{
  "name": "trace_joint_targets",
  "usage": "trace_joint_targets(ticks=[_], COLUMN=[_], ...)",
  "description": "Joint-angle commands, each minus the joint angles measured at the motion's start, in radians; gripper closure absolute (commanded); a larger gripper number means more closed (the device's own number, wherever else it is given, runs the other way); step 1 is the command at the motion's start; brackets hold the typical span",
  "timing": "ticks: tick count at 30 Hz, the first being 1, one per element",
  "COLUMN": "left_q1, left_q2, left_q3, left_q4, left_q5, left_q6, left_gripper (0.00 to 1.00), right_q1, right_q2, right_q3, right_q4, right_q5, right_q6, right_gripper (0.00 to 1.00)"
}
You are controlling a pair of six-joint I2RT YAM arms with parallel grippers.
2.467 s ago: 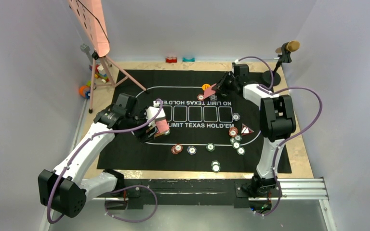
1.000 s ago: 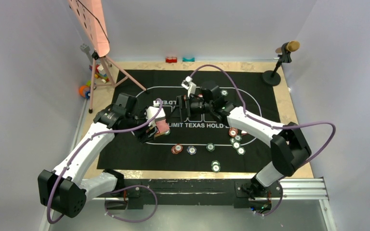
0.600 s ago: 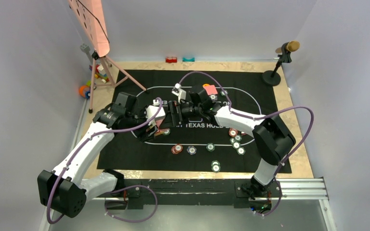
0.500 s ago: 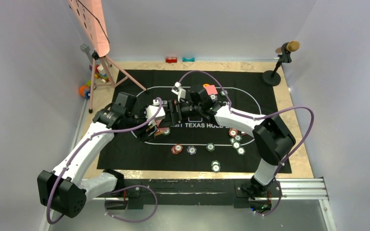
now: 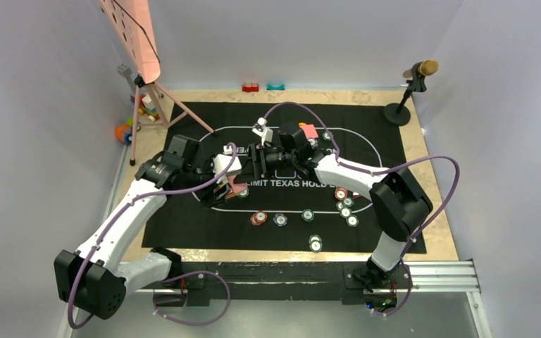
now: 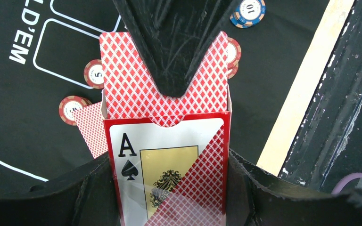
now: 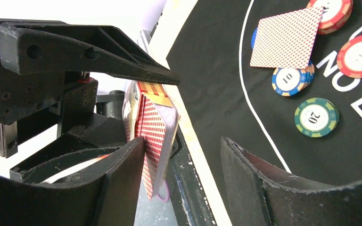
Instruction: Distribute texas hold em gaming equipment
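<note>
My left gripper [image 5: 227, 183] is shut on a red card box [image 6: 169, 174] printed with an ace of spades. Red-backed playing cards [image 6: 127, 89] stick out of its top. My right gripper [image 5: 254, 163] reaches in from the right, open. One of its fingers [image 6: 174, 47] lies over the cards' backs. In the right wrist view the cards [image 7: 153, 127] rest against the left finger, with a clear gap to the other. A single card [image 5: 308, 131] lies face down at the far middle of the mat. Chips [image 5: 258, 217] and more chips [image 5: 345, 204] sit along the near side.
The black mat [image 5: 197, 225] covers most of the table. A pink stand on a tripod [image 5: 144, 91] rises at the far left, with toys [image 5: 123, 132] beside it. A microphone stand [image 5: 408, 84] is far right. Small blocks [image 5: 251, 87] lie at the back edge.
My right arm swung from the mat's far right across to the box in my left gripper, leaving a card at the far middle. Its jaws have narrowed. The left arm stayed put.
</note>
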Motion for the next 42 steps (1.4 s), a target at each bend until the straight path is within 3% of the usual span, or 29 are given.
trace_joint_targets(ticks=[1,13,15,19,22,34,42], left_q1=[0.003,0.003,0.003,0.004,0.003,0.003,0.003], left_q2=[-0.03,-0.033,-0.034,-0.032,-0.029,-0.03,-0.033], left_q3=[0.038,0.035,0.031,0.023,0.019,0.015,0.014], left_q4=[0.021,0.024,0.025,0.031,0.033,0.03,0.021], left_q5=[0.04,0.038,0.037,0.035,0.033,0.022,0.023], left_q6=[-0.015,-0.013,-0.013,-0.014,-0.013,-0.005,-0.001], left_gripper=[0.47,0.48,0.48,0.48,0.48,0.48,0.48], right_q1=[-0.034,-0.108,-0.115,-0.137,-0.157,-0.296,-0.48], right_q2=[-0.037,-0.125,-0.136,-0.167,-0.19,-0.336,-0.43], right_q3=[-0.036,-0.127,-0.138,-0.154,-0.164,-0.245,-0.483], right_q4=[0.052,0.08,0.089,0.099,0.115,0.088,-0.117], right_q5=[-0.021,-0.033,-0.04,-0.05,-0.067,-0.112,0.041], right_q6=[0.022,0.041,0.052,0.068,0.09,0.105,0.03], right_gripper=[0.4,0.58,0.66,0.89,1.0,1.0,1.0])
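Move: Just behind the right hand, about 2 cm back, 2 cm to its left and roughly level, is the top card of the deck in the left hand. Below the right hand by some 15 cm lie the red chips, 11 cm back and 3 cm right; the blue chips, 12 cm back and 11 cm right; and the far dealt card, about 18 cm ahead and 19 cm right. The top card lies 5 cm right of the left hand, 2 cm ahead and 2 cm up. Drawing the top card off the deck, the right hand starts with one fingertip over the card's back, slides about 5 cm right and slightly forward as its fingers close fully and pinch the card. It then lifts some 5 cm and sweeps on right, away from the deck, sinking again near the end and turning about 20 degrees clockwise, roughly 16 cm in all. The left hand holds the deck still. ##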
